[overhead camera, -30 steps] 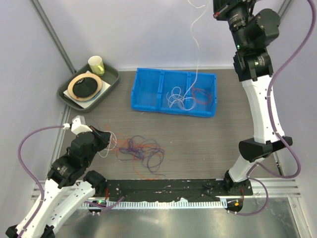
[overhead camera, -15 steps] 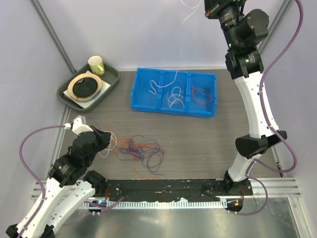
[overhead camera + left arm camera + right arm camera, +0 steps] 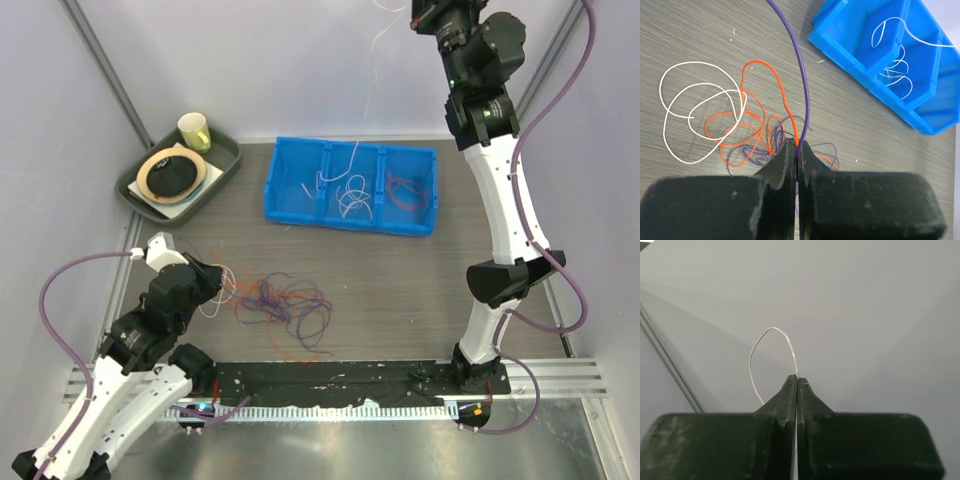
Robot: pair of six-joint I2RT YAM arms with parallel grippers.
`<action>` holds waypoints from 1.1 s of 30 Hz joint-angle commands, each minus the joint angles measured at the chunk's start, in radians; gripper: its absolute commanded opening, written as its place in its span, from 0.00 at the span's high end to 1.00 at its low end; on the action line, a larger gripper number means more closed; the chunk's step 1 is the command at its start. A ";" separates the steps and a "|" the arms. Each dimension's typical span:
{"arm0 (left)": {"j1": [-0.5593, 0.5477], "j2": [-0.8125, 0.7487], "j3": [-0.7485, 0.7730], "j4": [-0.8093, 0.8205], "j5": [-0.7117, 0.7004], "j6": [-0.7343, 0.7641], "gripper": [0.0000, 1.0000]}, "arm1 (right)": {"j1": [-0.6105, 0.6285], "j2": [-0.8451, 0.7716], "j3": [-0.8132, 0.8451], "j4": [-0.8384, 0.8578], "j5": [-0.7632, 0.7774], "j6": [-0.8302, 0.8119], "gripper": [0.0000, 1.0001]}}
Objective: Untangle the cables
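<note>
A tangle of purple and orange cables [image 3: 288, 305] lies on the table at near left, with white loops [image 3: 226, 284] at its left edge. My left gripper [image 3: 214, 284] sits low beside it. In the left wrist view the left gripper [image 3: 798, 145] is shut on a purple cable [image 3: 803, 80] that runs up out of frame, with orange cable [image 3: 762, 100] and white loops [image 3: 695, 107] beyond. High against the back wall, my right gripper [image 3: 797, 377] is shut on a thin white cable [image 3: 760, 347], and a white strand [image 3: 377, 32] hangs below it.
A blue three-part bin [image 3: 278, 205] stands at the back centre, with white cables [image 3: 350, 195] in its left and middle parts and a red one [image 3: 403, 190] at the right. A green tray [image 3: 135, 187] at the back left holds a tape roll and a cup.
The right arm has swung left with the white cable. Its hanging end moved from the bin's right side toward the left compartment. The left arm has barely moved.
</note>
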 commanded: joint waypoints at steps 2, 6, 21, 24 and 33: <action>0.004 0.023 0.008 0.051 -0.032 -0.004 1.00 | 0.003 -0.055 0.103 0.030 0.067 -0.042 0.99; 0.004 0.025 0.015 0.045 -0.035 0.000 1.00 | 0.003 -0.067 0.074 0.047 0.067 -0.036 0.99; 0.004 0.023 0.027 0.028 -0.040 0.012 1.00 | 0.018 -0.007 -0.136 0.049 -0.099 -0.030 0.99; 0.004 0.019 0.026 0.021 -0.041 0.011 1.00 | 0.031 -0.030 -0.262 0.105 -0.105 -0.031 0.99; 0.004 0.000 0.017 0.005 -0.047 0.009 1.00 | 0.100 -0.162 -0.681 0.237 0.014 -0.074 0.99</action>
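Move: The right hand, high in the air, already holds a white cable whose tail hangs into the blue bin. The bin's middle compartment, with white cable in it, lies about 55 cm below that hand, roughly 5 cm farther ahead and 6 cm left. At that depth the right compartment is some 5 cm ahead and 10 cm right of the hand, the left one 5 cm ahead and 21 cm left. From the left hand the middle compartment is about 33 cm ahead, 33 cm right. With the fingers still shut on the white cable, the right hand first draws back about 3.5 cm while lifting slightly, then reverses and sinks faster and faster, some 27 cm from its highest point, towards the middle compartment, also working about 8 cm forward and 9 cm left. The upward-pointing fingers tip down by roughly 20 degrees on the way, and the cable goes on hanging from them into the bin. ##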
